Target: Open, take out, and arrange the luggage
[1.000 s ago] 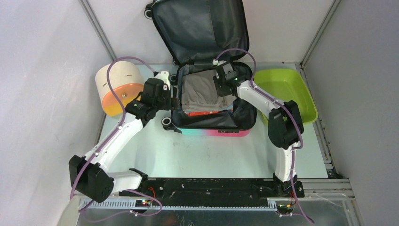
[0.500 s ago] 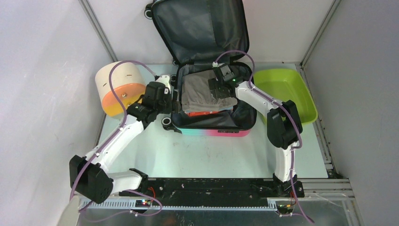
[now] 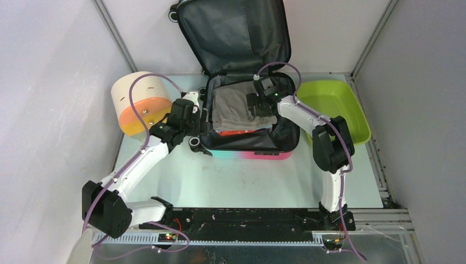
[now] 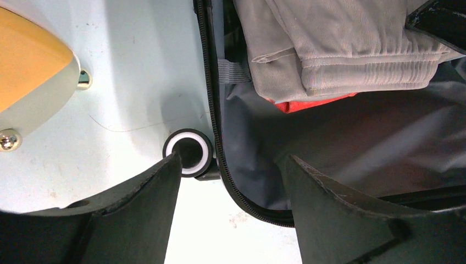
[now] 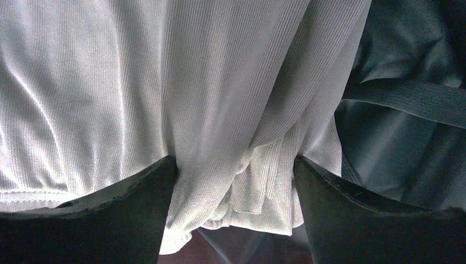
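The luggage (image 3: 250, 147) lies open on the table, its lid (image 3: 231, 33) standing up at the back against the wall. Folded grey clothes (image 3: 233, 107) fill the lower shell, with a red item (image 3: 237, 132) under them. My right gripper (image 3: 254, 108) hovers open over the clothes; in the right wrist view ribbed grey cloth (image 5: 165, 82) bunches between the spread fingers of the gripper (image 5: 235, 165). My left gripper (image 4: 231, 165) is open and straddles the luggage's left zipper rim (image 4: 211, 110), beside a black wheel (image 4: 188, 152), without touching it.
A cream-and-orange cylinder (image 3: 140, 102) lies on its side left of the luggage, close to my left arm. A lime-green tub (image 3: 332, 110) stands to the right. A grey strap (image 5: 406, 102) crosses the dark lining. Walls close in the table on three sides.
My right gripper has opened wide and shifted slightly toward the near side over the grey clothes. The left gripper has come down a little at the rim.
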Motion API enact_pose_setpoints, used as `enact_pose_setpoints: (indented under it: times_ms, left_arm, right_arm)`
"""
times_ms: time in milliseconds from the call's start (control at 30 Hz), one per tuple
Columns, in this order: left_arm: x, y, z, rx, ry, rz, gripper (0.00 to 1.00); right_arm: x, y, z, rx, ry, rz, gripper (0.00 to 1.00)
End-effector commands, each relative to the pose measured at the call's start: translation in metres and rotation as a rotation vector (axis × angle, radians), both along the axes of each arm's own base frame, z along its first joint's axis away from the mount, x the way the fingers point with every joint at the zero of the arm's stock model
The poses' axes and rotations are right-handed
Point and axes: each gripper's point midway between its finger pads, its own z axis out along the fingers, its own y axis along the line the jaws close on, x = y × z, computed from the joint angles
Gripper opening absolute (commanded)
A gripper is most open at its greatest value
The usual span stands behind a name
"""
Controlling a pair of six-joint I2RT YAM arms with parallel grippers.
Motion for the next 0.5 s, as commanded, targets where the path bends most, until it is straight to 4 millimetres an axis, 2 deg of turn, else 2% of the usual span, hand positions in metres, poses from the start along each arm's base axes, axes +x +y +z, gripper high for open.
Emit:
enact_pose_setpoints:
  times_ms: [0, 133, 433, 467]
  left_arm:
    - [0.006, 0.0, 0.019, -0.023, -0.065, 0.022, 0.76]
    - [0.007, 0.0, 0.018, -0.022, -0.064, 0.026, 0.76]
    - [0.005, -0.002, 0.017, -0.029, -0.057, 0.023, 0.75]
    - [0.005, -0.001, 0.017, -0.027, -0.059, 0.025, 0.75]
  right_arm:
    - [0.005, 0.004, -0.006, 0.011, -0.007, -0.007, 0.78]
    - [0.007, 0.004, -0.001, -0.016, -0.032, 0.015, 0.55]
    - [0.009, 0.004, 0.004, -0.028, -0.053, 0.035, 0.14]
    - [0.009, 0.005, 0.005, -0.031, -0.057, 0.04, 0.07]
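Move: Just inside the trousers' near right part, the right hand stands low with its open fingers straddling a fold; the grey trousers' middle is about 6 cm to its left, 2 cm ahead and 2 cm lower. The red cloth peeking out beneath them lies some 7 cm back and 8 cm left. The green basin sits roughly 24 cm to the right, level with the hand. From the left hand, the trousers are about 13 cm right, 8 cm ahead and 10 cm below. Closing from nearly wide open to almost shut, the right fingers pinch a fold of the grey trousers near their near right corner. The hand itself all but stays in place, pointing steeply down and forward into the suitcase, easing only about half a centimetre to the left with no lift. ##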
